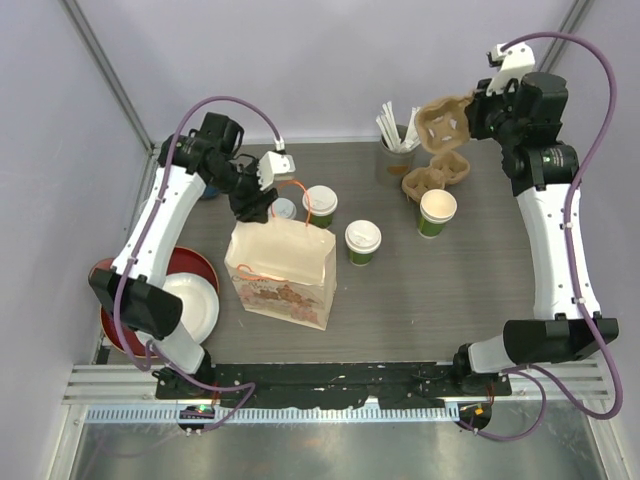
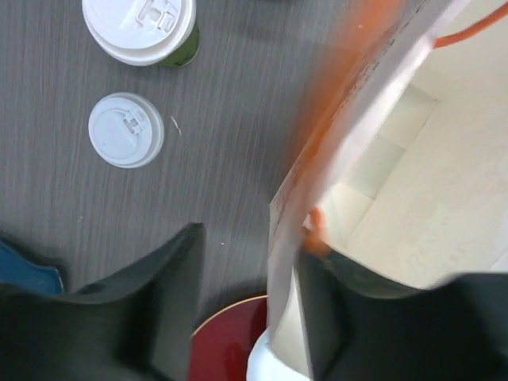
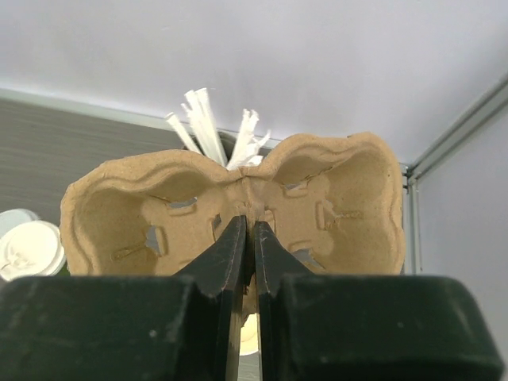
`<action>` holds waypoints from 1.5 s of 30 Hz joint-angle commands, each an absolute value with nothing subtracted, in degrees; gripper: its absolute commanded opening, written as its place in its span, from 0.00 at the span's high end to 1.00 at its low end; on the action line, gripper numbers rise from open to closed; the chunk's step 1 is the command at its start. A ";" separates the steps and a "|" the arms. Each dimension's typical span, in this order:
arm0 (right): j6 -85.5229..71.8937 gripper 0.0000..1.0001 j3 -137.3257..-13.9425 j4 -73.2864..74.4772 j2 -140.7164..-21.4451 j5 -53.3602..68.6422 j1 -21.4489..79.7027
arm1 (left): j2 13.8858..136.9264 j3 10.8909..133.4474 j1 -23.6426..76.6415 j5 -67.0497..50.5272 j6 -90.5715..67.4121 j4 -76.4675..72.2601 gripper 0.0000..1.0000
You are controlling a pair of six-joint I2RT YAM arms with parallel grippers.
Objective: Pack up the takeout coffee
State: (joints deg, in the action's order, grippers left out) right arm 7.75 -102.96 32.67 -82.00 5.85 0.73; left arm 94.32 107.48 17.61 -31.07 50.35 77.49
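Observation:
A printed paper bag (image 1: 282,270) stands open at the table's left middle. My left gripper (image 1: 255,207) is at its back rim. In the left wrist view this gripper (image 2: 254,242) is open and straddles the bag wall (image 2: 290,230), one finger outside and one inside. My right gripper (image 1: 478,112) is raised at the back right, shut on the middle ridge of a brown pulp cup carrier (image 3: 333,214). Two lidded green coffee cups (image 1: 320,205) (image 1: 362,241) stand behind the bag. An open cup (image 1: 437,212) stands further right.
A second pulp carrier (image 1: 436,176) lies on the table under the raised one. A holder of wrapped straws (image 1: 397,140) stands at the back. A loose white lid (image 2: 125,129) lies near the bag. A red plate (image 1: 112,335) and a white bowl (image 1: 195,305) sit at the left edge.

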 commanded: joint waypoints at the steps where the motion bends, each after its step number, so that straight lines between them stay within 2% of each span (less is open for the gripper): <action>1: 8.09 0.99 -106.87 32.96 -80.42 5.63 4.03 | 93.61 107.05 17.75 -33.13 47.20 88.24 0.57; 2: 8.26 0.99 -107.48 33.22 -80.51 5.10 5.00 | 93.17 106.27 17.84 -33.40 46.76 88.68 0.68; 4: 8.79 0.99 -108.10 34.01 -80.51 4.40 7.37 | 91.33 105.04 17.84 -33.14 45.27 88.68 0.84; 5: 8.96 0.99 -108.71 34.27 -80.42 3.79 8.34 | 90.54 103.38 17.84 -32.61 44.13 88.33 0.98; 6: 9.05 0.99 -109.07 34.80 -80.42 2.91 9.13 | 89.74 102.58 17.84 -30.52 42.55 86.76 1.00; 14: 5.11 0.99 -110.22 33.58 -79.28 -2.54 23.45 | 82.80 98.44 17.67 -21.02 19.02 83.15 1.00; 18: 4.13 0.99 -110.30 31.47 -79.45 -7.28 37.13 | 79.11 97.21 17.75 -15.30 12.05 81.48 1.00; 25: 0.70 0.99 -110.83 26.64 -82.26 -16.25 56.12 | 74.98 91.68 17.75 -15.29 5.01 77.70 1.00; 28: -1.22 0.99 -110.48 25.05 -84.19 -19.07 61.32 | 74.45 90.71 17.75 -16.61 3.69 76.64 1.00; 35: -7.29 0.99 -107.15 28.38 -85.25 -22.59 64.60 | 73.21 90.70 17.75 -18.98 2.20 75.41 1.00; 45: -16.95 0.99 -105.12 36.73 -87.63 -20.04 64.78 | 72.86 91.32 17.75 -20.57 2.29 75.67 1.00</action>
State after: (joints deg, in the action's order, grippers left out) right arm -10.48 -104.88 33.28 -88.01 -19.68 64.42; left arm 74.70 90.59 17.63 -18.83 3.29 76.55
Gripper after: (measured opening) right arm 0.122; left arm 0.010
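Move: My left hand is open astride the far-left rim of the paper bag, whose middle lies about 9 cm back, 7 cm right and 13 cm below. From that hand the small white lid stack sits some 14 cm ahead and 4 cm right, and a lidded cup 12 cm ahead, 15 cm right, both 20 cm or more below. My right hand already holds a cup tray; the bag is roughly 20 cm back, 39 cm left and 30 cm below it, and the nearer lidded cup 10 cm back, 21 cm left, well below. I shut my left fingers on the bag's rim, then draw it back about 9 cm and slightly left, turning the wrist some 40 degrees counter-clockwise, and keep the pinch. Meanwhile my right hand swings the tray about 36 cm left and 19 cm back to above the bag's mouth, yawing the same way and rising a little before sinking at the end. ##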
